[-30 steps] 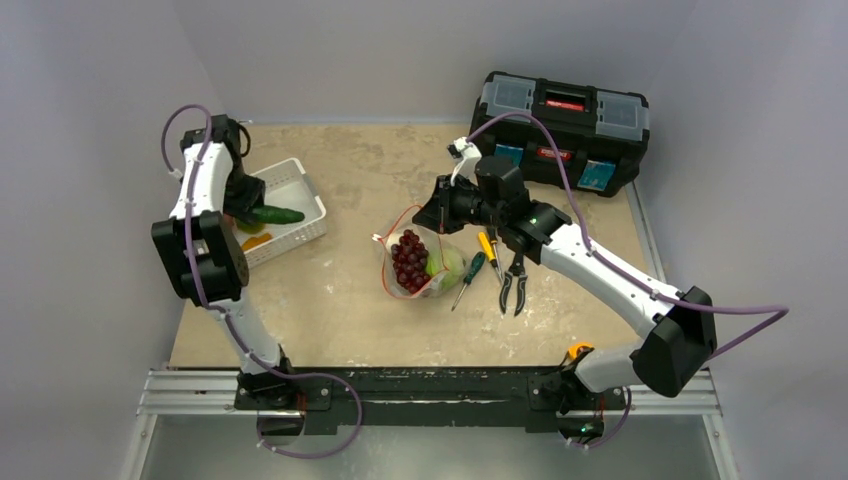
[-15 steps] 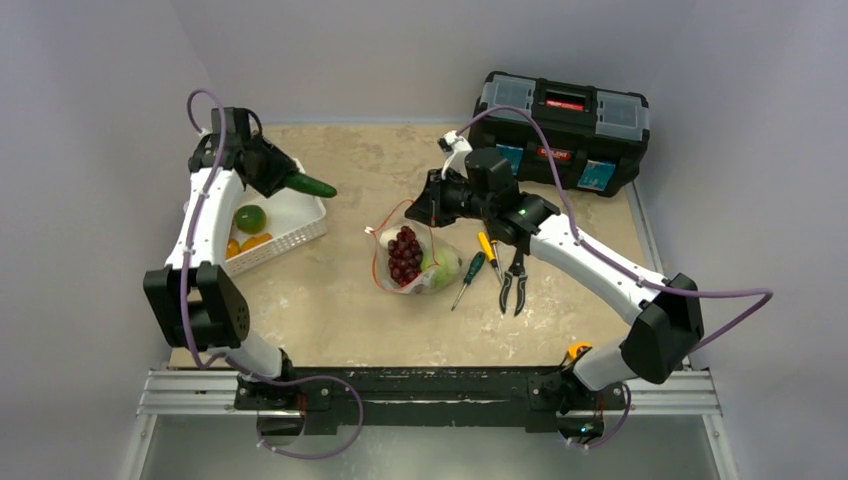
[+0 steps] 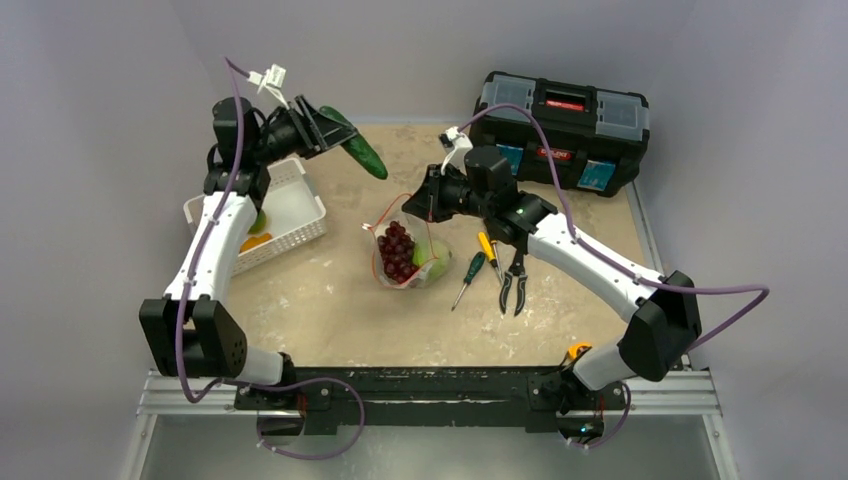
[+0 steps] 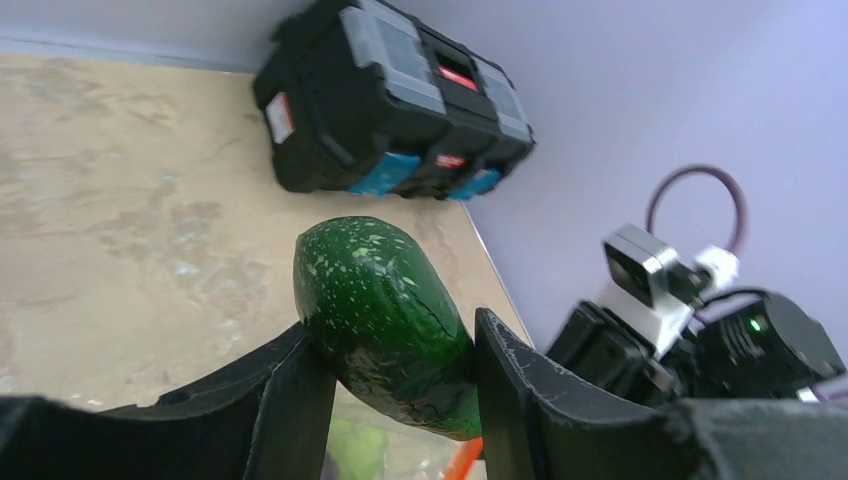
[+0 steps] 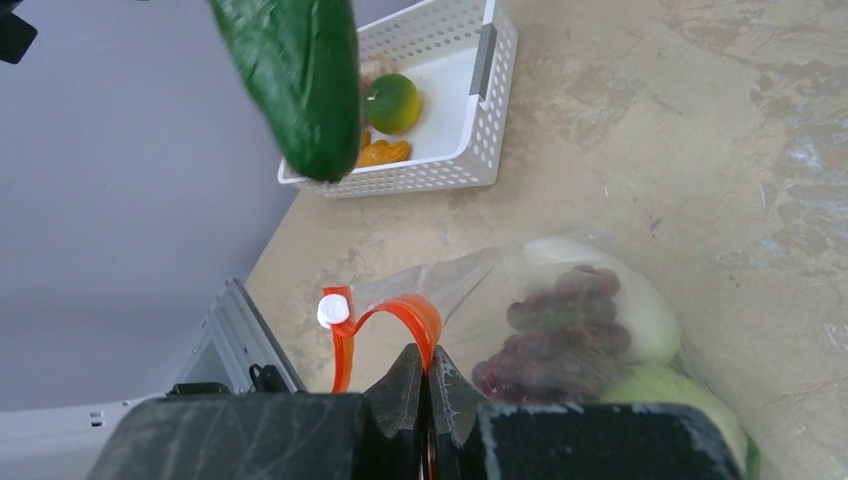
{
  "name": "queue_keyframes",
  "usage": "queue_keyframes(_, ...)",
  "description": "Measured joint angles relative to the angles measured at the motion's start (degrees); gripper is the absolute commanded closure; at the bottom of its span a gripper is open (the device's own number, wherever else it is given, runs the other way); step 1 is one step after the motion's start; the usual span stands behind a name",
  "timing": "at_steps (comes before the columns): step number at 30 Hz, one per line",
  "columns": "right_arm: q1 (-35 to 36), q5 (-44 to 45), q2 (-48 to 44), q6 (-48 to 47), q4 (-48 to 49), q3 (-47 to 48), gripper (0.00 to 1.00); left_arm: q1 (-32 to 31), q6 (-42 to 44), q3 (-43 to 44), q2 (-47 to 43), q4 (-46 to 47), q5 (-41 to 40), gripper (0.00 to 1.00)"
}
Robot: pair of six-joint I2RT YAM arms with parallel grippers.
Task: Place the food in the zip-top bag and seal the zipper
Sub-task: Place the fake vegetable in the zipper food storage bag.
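My left gripper (image 3: 322,126) is shut on the dark green cucumber (image 3: 355,145), held in the air between the basket and the bag; in the left wrist view the cucumber (image 4: 385,320) sits wedged between both fingers. The clear zip-top bag (image 3: 405,258) lies mid-table with the dark red grapes (image 3: 397,250) and a pale green food (image 3: 432,262) inside. My right gripper (image 3: 422,200) is shut on the orange-red zipper (image 5: 400,312), pinching the strip at the bag's mouth and holding it up (image 5: 424,362). A green round fruit (image 5: 392,103) stays in the basket.
A white slotted basket (image 3: 285,215) stands at the left with an orange piece (image 5: 385,152) inside. A black toolbox (image 3: 565,120) sits at the back right. Two screwdrivers (image 3: 470,275) and pliers (image 3: 515,285) lie right of the bag.
The left arm lifted the cucumber out of the basket and swung it up and right toward the bag. The right gripper kept its pinch on the zipper and shifted slightly left.
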Motion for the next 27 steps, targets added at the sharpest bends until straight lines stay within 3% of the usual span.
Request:
queue_keyframes(7,0.0,0.0,0.0,0.9,2.1,-0.9,1.0,-3.0,0.2,-9.6,-10.8,5.5,5.5,1.0)
queue_keyframes(17,0.0,-4.9,0.2,2.4,6.6,-1.7,1.0,-2.9,3.0,-24.8,-35.4,1.1,9.3,1.0)
queue_keyframes(27,0.0,-8.2,0.5,4.2,10.5,-2.8,1.0,-7.6,1.8,-28.0,-42.1,-1.3,5.3,1.0)
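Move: The left gripper holds the cucumber high up, its free end pointing right and back. The open bag mouth lies about 16 cm back from this gripper, 13 cm to its right and roughly 12 cm lower; the red grapes in the bag are some 15 cm back, 11 cm right and 20 cm down. The basket is about 26 cm left, 1 cm back and 26 cm below. From the right gripper, pinching the zipper edge, the mouth is about 4 cm back, 6 cm left and 4 cm lower. Bring the left gripper back about 21 cm and some 4 cm to the right, nearly level, carrying the gripped cucumber towards the bag mouth; turn the wrist about 15 degrees clockwise, tip the fingers up as much, and ease off at the end. Keep the right fingers shut on the zipper edge and shift them a couple of centimetres left, up and slightly back. ##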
